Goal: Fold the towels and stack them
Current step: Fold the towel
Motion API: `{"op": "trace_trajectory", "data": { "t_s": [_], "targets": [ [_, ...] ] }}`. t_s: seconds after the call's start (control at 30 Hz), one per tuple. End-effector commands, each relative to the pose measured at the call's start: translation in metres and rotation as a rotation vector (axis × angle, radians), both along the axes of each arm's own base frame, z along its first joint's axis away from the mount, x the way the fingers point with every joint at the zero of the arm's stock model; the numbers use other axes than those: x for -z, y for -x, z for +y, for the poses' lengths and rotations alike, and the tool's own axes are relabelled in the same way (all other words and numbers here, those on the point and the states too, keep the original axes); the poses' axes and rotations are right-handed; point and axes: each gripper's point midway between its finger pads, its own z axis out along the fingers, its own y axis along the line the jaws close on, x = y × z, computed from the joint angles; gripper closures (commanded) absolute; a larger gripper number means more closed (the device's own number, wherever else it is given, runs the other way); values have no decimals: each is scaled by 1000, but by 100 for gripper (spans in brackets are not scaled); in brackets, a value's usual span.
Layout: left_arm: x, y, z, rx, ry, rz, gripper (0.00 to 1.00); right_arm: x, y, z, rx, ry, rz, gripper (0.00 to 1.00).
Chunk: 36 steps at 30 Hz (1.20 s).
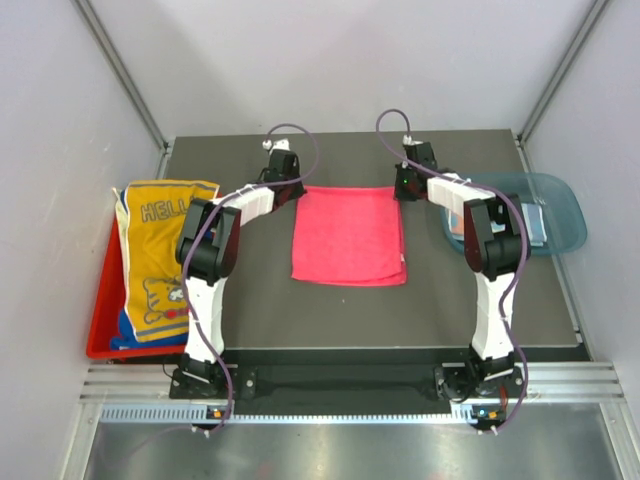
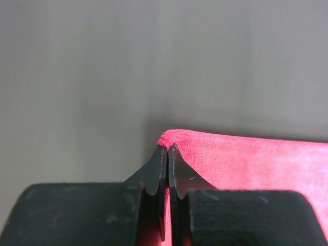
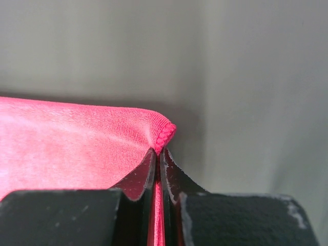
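Note:
A hot pink towel (image 1: 348, 236) lies folded on the dark table, its far edge toward the back. My left gripper (image 1: 284, 186) is shut on the towel's far left corner; the left wrist view shows that corner (image 2: 165, 139) pinched at the tips of the gripper (image 2: 167, 148). My right gripper (image 1: 409, 184) is shut on the far right corner, which the right wrist view shows (image 3: 165, 134) pinched at the tips of the gripper (image 3: 158, 152). A yellow "HELLO" towel (image 1: 160, 255) lies on top of a pile in the red tray, a blue cloth edge (image 1: 130, 335) showing under it.
The red tray (image 1: 102, 322) sits at the table's left edge. A translucent teal bin (image 1: 555, 212) with folded cloth inside sits at the right edge. Grey walls close in behind and at both sides. The table's front strip (image 1: 400, 320) lies between the arm bases.

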Motion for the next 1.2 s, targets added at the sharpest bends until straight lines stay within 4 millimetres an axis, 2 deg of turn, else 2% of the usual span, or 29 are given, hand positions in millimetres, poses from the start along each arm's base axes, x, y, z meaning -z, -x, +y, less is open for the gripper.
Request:
{"op": "trace_trajectory", "data": {
  "t_s": [0.0,0.1,0.13,0.17,0.2,0.23,0.3,0.33,0.4,0.43,0.47,0.53,0.6,0.63,0.7,0.73,0.8,0.83,0.87,0.93,1.0,1.03,1.07,1.13,1.17],
  "targets": [
    [-34,-24,4,-1,-6,-116,100,-33,-28,3,4,-59,-140,100],
    [-48,-21,3,12,11,-154,100,-46,-28,1,7,-72,-193,100],
    [-61,-18,3,18,22,-179,100,-50,-27,1,8,-76,-205,100],
    [-60,-14,2,27,29,-184,100,-49,-24,0,5,-77,-210,100],
    [-63,-11,2,31,33,-189,100,-59,-23,1,4,-83,-233,100],
    [-76,-8,2,39,44,-213,100,-63,-20,1,3,-88,-242,100],
    [-76,1,-1,64,59,-210,100,-74,-12,-1,4,-99,-273,100],
    [-84,5,-2,70,68,-225,100,-74,-8,-2,7,-102,-271,100],
    [-80,16,-1,76,86,-214,100,-79,2,-3,6,-108,-277,100],
    [-79,26,0,76,96,-205,100,-71,10,-5,10,-110,-258,100],
    [-79,30,0,77,106,-204,100,-78,14,-6,11,-114,-269,100],
    [-85,38,0,76,119,-213,100,-72,25,-7,14,-117,-253,100],
    [-77,52,-4,104,140,-183,100,-77,33,-7,15,-125,-260,100],
    [-81,57,-5,109,146,-186,100,-68,43,-8,18,-122,-240,100],
    [-74,70,-7,117,150,-162,100,-73,52,-8,18,-132,-251,100],
    [-78,74,-7,118,153,-169,100,-65,60,-10,26,-133,-233,100],
    [-72,86,-7,117,155,-151,100,-68,69,-10,32,-145,-232,100],
    [-71,95,-6,116,151,-147,100,-59,78,-12,34,-146,-212,100],
    [-72,99,-6,116,153,-146,100,-63,82,-11,32,-149,-220,100],
    [-72,111,-6,116,151,-142,100,-53,96,-12,36,-158,-191,100],
    [-74,119,-7,122,155,-143,100,-53,104,-11,36,-170,-185,100],
    [-69,127,-9,128,155,-129,100,-44,114,-12,38,-169,-165,100],
    [-67,131,-9,129,154,-121,100,-49,117,-12,40,-180,-175,100],
    [-66,140,-7,112,139,-124,100,-42,129,-13,41,-185,-156,100],
    [-65,142,-6,105,132,-122,100,-46,133,-13,41,-190,-162,100]
  ]
}}
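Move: My left hand still pinches the red towel's far-left corner and my right hand its far-right corner, both just above the table. The corners they are headed for lie about 28 cm back: near-left some 3 cm to my left hand's left, near-right about 2 cm to my right hand's right. The blue tray sits roughly 31 cm right and 7 cm back of my right hand, and the folded patterned towel in it about 27 cm right and 10 back. After a slight nudge forward, I sweep both hands back about 14 cm together, arching up some 5 cm on the way. I carry the pinched far corners over the flat towel towards its near edge, grippers staying shut. My right hand sinks again to finish lower than my left, which turns slightly clockwise. ##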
